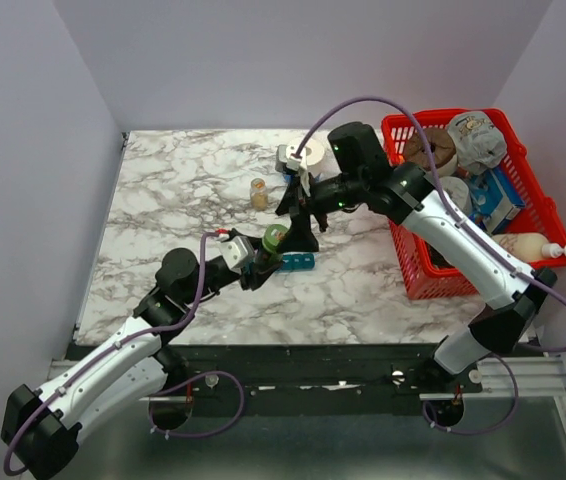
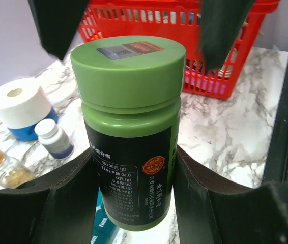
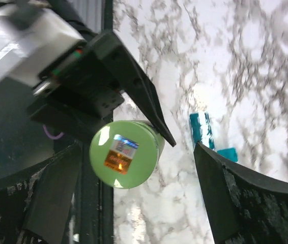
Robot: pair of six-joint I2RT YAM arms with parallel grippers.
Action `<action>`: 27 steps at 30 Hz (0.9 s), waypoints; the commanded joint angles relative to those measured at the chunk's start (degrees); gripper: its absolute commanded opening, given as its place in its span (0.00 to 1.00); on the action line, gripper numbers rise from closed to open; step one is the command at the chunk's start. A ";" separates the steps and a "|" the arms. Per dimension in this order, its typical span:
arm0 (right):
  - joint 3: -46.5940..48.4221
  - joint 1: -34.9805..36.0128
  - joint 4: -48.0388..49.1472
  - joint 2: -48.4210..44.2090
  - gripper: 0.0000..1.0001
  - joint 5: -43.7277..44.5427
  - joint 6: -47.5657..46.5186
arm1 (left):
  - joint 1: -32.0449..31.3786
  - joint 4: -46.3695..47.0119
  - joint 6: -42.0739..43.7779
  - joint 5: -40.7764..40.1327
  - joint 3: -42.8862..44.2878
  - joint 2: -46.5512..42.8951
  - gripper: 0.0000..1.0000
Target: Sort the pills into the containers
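My left gripper (image 1: 261, 264) is shut on a green bottle (image 1: 275, 238) with a black label, held upright well above the marble table. In the left wrist view the bottle (image 2: 131, 132) fills the gap between my fingers (image 2: 220, 203). My right gripper (image 3: 139, 201) hangs open over the green cap (image 3: 126, 160), its fingers (image 2: 57, 25) standing apart on either side without touching it. The teal containers strip (image 1: 296, 262) lies on the table below the bottle, and its end (image 2: 103, 229) shows under the bottle. No loose pills are in view.
A red mesh basket (image 1: 418, 270) full of packages stands at the right. A small amber jar (image 1: 259, 193), a white roll on a blue base (image 2: 19, 104) and a small white bottle (image 2: 55, 138) stand behind the strip. The table's near edge (image 3: 108, 61) is close.
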 commanded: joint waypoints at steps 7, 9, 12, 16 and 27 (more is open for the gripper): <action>1.79 -0.17 -32.05 -3.91 1.00 -17.66 -66.54 | 1.98 -10.05 3.96 22.65 6.87 0.09 0.00; 1.53 0.18 -32.60 -3.21 1.00 -19.00 -67.21 | 2.07 -10.94 3.52 26.44 8.18 1.14 0.00; 1.18 1.50 -30.86 -2.50 0.99 -18.30 -65.91 | 2.07 -11.38 2.82 28.03 8.54 2.47 0.00; 0.74 1.94 -27.60 -2.67 0.97 -18.03 -61.69 | 1.98 -11.21 2.64 28.39 8.72 3.43 0.00; -3.57 3.52 -20.22 -3.73 0.68 -13.38 -50.00 | 2.07 -7.96 1.06 24.09 7.84 3.35 0.00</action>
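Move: The green bottle's cap sits just off the right fingers, about 2 cm to the left, 1 cm back and 3 cm below; from the left hand, which already grips the bottle's body, it is some 4 cm up, 3 cm ahead and 1 cm right. From the right hand, the teal pill organizer lies roughly 8 cm ahead, 3 cm right and 21 below; the white pill bottle about 21 ahead, 2 right, and the glass jar 21 ahead, 5 left, both some 19 below. The green bottle, still held in the left fingers, is carried back about 6 cm and a little right while that hand turns clockwise. The open right hand goes back about 7 cm and some 3 cm right, swinging up slightly before sinking, turning counter-clockwise nearly 40 degrees and rolling; its fingers come down astride the cap and then start closing round it. ##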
